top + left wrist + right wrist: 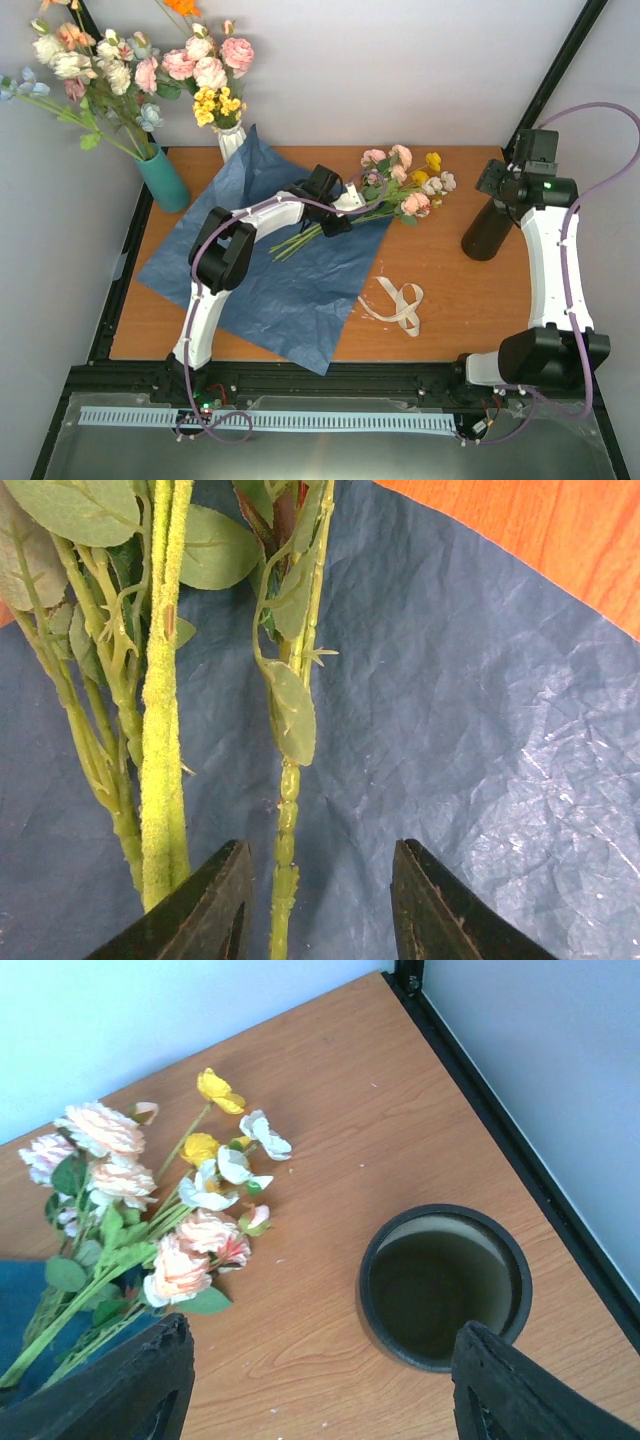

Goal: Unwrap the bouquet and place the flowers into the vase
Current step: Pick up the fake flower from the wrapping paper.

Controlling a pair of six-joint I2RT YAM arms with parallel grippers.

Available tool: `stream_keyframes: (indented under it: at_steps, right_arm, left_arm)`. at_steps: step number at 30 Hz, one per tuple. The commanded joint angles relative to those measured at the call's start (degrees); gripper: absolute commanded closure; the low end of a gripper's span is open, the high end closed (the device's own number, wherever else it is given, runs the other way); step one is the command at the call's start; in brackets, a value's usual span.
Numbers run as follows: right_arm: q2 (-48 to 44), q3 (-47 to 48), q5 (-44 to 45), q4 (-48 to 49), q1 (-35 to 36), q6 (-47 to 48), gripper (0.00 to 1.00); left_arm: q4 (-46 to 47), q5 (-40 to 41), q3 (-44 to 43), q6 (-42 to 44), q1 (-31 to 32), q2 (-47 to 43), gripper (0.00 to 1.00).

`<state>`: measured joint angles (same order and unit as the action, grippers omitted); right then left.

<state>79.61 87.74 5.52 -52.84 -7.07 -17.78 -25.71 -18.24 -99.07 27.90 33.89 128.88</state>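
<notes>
The bouquet lies unwrapped: the flowers (405, 180) rest with pink, cream and yellow blooms on the table and green stems on the flat dark-blue paper (270, 270). My left gripper (335, 217) hangs low over the stems. In the left wrist view it (320, 905) is open, with one thin stem (285, 850) between the fingers close to the left one, unclamped; thicker stems (160, 780) lie outside. My right gripper (497, 180) hovers open above the dark vase (487, 235); its wrist view shows the vase mouth (436, 1362) below the right finger and the blooms (180, 1210) to the left.
A beige ribbon (400, 305) lies loose on the wooden table (470, 310) right of the paper. A teal vase (165, 180) and a white ribbed vase (232, 140) with large bunches stand at the back left. Black frame rails edge the table.
</notes>
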Motion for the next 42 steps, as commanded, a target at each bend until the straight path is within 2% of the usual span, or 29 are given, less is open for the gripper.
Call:
stream_keyframes:
  at_steps: [1, 4, 11, 19, 25, 30, 35, 42]
  right_arm:
    - [-3.3, -0.08, -3.85, -2.15, 0.22, 0.45, 0.3]
    - [-5.09, -0.93, -6.09, -2.1, 0.29, 0.47, 0.28]
    - [-7.59, -1.92, -9.0, -3.0, 0.28, 0.55, 0.28]
    - [-9.57, -1.78, -12.52, -2.63, 0.28, 0.88, 0.27]
    - [-10.55, 0.72, -17.91, -0.91, 0.22, 2.86, 0.2]
    - [-12.17, 1.32, -29.44, 3.7, 0.22, 1.3, 0.1]
    - [-13.0, 0.66, -42.24, 9.61, 0.28, -1.11, 0.04]
    - [-16.2, -5.91, -51.96, 20.93, 1.31, -6.93, 0.03]
  left_arm:
    - [0.25, 0.52, -2.93, 1.78, 0.3, 2.09, 0.6]
    - [-0.73, 0.83, -4.72, 1.8, 0.38, 4.19, 0.61]
    - [-0.81, 0.52, -5.66, 1.86, 0.39, 6.09, 0.72]
    - [-0.23, -0.14, -5.18, -0.22, 0.65, 2.02, 0.99]
    - [4.32, 0.69, -2.36, -4.88, 0.63, -8.36, 1.0]
    - [-0.9, -0.23, -5.41, -5.49, 0.65, -12.18, 1.0]
    - [-0.81, -0.87, -4.88, -9.54, 0.21, -16.84, 1.0]
    - [1.87, -12.89, -3.69, -22.05, -1.84, -21.99, 1.0]
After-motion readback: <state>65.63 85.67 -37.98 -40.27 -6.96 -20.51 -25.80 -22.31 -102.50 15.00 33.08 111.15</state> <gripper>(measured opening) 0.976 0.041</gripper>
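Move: The fake flower's stem runs just under the left fingers, about 1 cm ahead and 3 cm below; its peach blossom lies some 16 cm to the right and 6 cm ahead. The other stems are about 4 cm ahead and 2 cm left of this hand, and the black vase stands about 31 cm right and 4 cm back. From the right hand the stem is roughly 32 cm left, 6 cm ahead and 27 cm below. Down about 3 cm and slightly forward goes the left hand, closing its fingers on the single stem, then it lifts fast to some 20 cm above its start, the fingers tilting up towards the right. The empty right hand rises and swings left, about 13 cm each way, drawing back a little, turning counter-clockwise and opening wide to face the flower. ##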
